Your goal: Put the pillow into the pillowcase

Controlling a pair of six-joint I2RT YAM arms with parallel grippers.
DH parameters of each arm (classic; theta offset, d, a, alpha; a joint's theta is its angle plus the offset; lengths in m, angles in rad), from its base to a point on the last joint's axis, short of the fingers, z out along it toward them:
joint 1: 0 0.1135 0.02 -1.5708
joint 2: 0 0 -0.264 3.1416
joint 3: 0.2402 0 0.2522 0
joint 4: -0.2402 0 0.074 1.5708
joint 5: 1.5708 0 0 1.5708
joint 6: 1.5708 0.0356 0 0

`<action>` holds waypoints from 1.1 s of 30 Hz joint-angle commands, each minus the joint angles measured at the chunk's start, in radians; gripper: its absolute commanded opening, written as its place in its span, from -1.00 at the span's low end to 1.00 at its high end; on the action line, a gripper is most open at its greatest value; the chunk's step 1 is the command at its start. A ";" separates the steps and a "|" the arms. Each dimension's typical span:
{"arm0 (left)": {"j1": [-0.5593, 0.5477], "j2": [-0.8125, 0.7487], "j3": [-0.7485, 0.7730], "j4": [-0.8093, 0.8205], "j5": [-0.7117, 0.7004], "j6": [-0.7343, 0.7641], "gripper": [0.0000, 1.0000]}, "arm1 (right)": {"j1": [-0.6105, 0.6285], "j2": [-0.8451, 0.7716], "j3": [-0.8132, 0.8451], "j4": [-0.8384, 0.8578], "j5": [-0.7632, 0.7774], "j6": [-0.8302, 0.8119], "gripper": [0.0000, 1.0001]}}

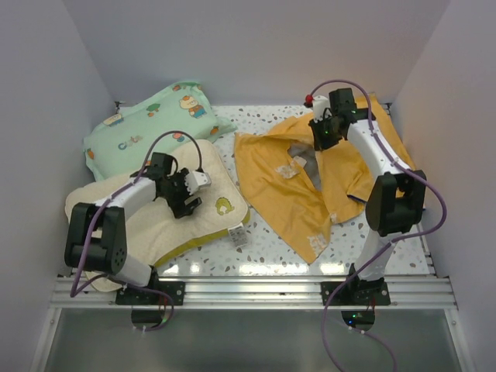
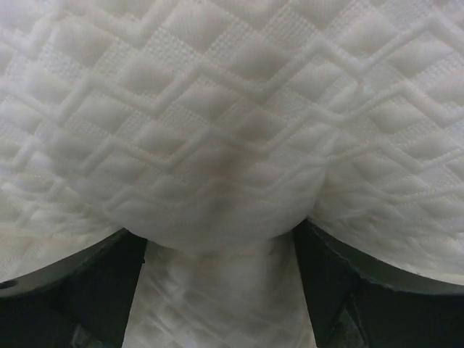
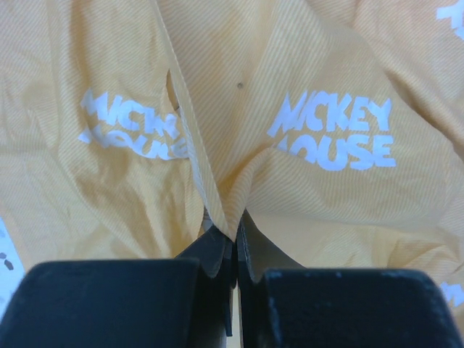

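The cream quilted pillow [image 1: 147, 213] lies at the front left, a small green mark near its right corner. My left gripper [image 1: 190, 194] presses down onto its top. In the left wrist view the pillow [image 2: 232, 109] fills the frame and bulges between the wide-apart fingers [image 2: 109, 290] of the left gripper [image 2: 217, 239], which is open. The orange-yellow pillowcase [image 1: 287, 201] lies crumpled at the centre right. My right gripper [image 1: 324, 136] is over its far part. Up close the right gripper [image 3: 235, 225] is shut on a raised fold of the pillowcase [image 3: 326, 72], beside its white "Mickey Mouse" lettering.
A mint-green cartoon-print pillow [image 1: 151, 124] leans in the far left corner, touching the cream pillow's back edge. The speckled table [image 1: 271, 240] is enclosed by white walls on three sides. An aluminium rail [image 1: 256, 291] runs along the near edge.
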 commanded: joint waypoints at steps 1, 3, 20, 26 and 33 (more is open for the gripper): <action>-0.009 0.087 -0.047 0.116 -0.061 -0.010 0.60 | 0.000 -0.079 -0.021 -0.030 -0.048 0.021 -1.00; -0.010 0.096 -0.019 0.073 -0.026 0.006 -0.52 | 0.001 -0.097 -0.030 -0.032 -0.060 0.024 -1.00; -0.051 -0.168 0.329 -0.597 0.437 0.295 -1.00 | 0.130 -0.232 -0.168 -0.005 -0.301 0.135 -1.00; -0.165 -0.178 0.293 -0.585 0.477 0.275 -1.00 | 0.195 -0.307 -0.196 0.024 -0.401 0.178 -1.00; -0.387 -0.120 0.342 -0.498 0.496 0.177 -1.00 | 0.198 -0.379 -0.182 0.005 -0.404 0.193 -1.00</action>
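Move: The left hand stands open with a fold of the white quilted pillow between its fingers. The pillow's middle is about 8 cm to that hand's left and 1 cm back. The pillow's white label lies some 20 cm right and 9 cm back, and the green cushion 30 cm ahead and 20 cm left. The right hand already holds the pillowcase's edge up. From it the pillow's middle is roughly 50 cm left, 18 cm back and 13 cm below. The left fingers shut on the pillow's fold and pinch it, then lift about 11 cm and draw it to the right and back, turning some 35 degrees clockwise. The right hand keeps its pinch on the pillowcase edge and brings it some 17 cm back and left towards the pillow, rising late and rolling its left side up. ##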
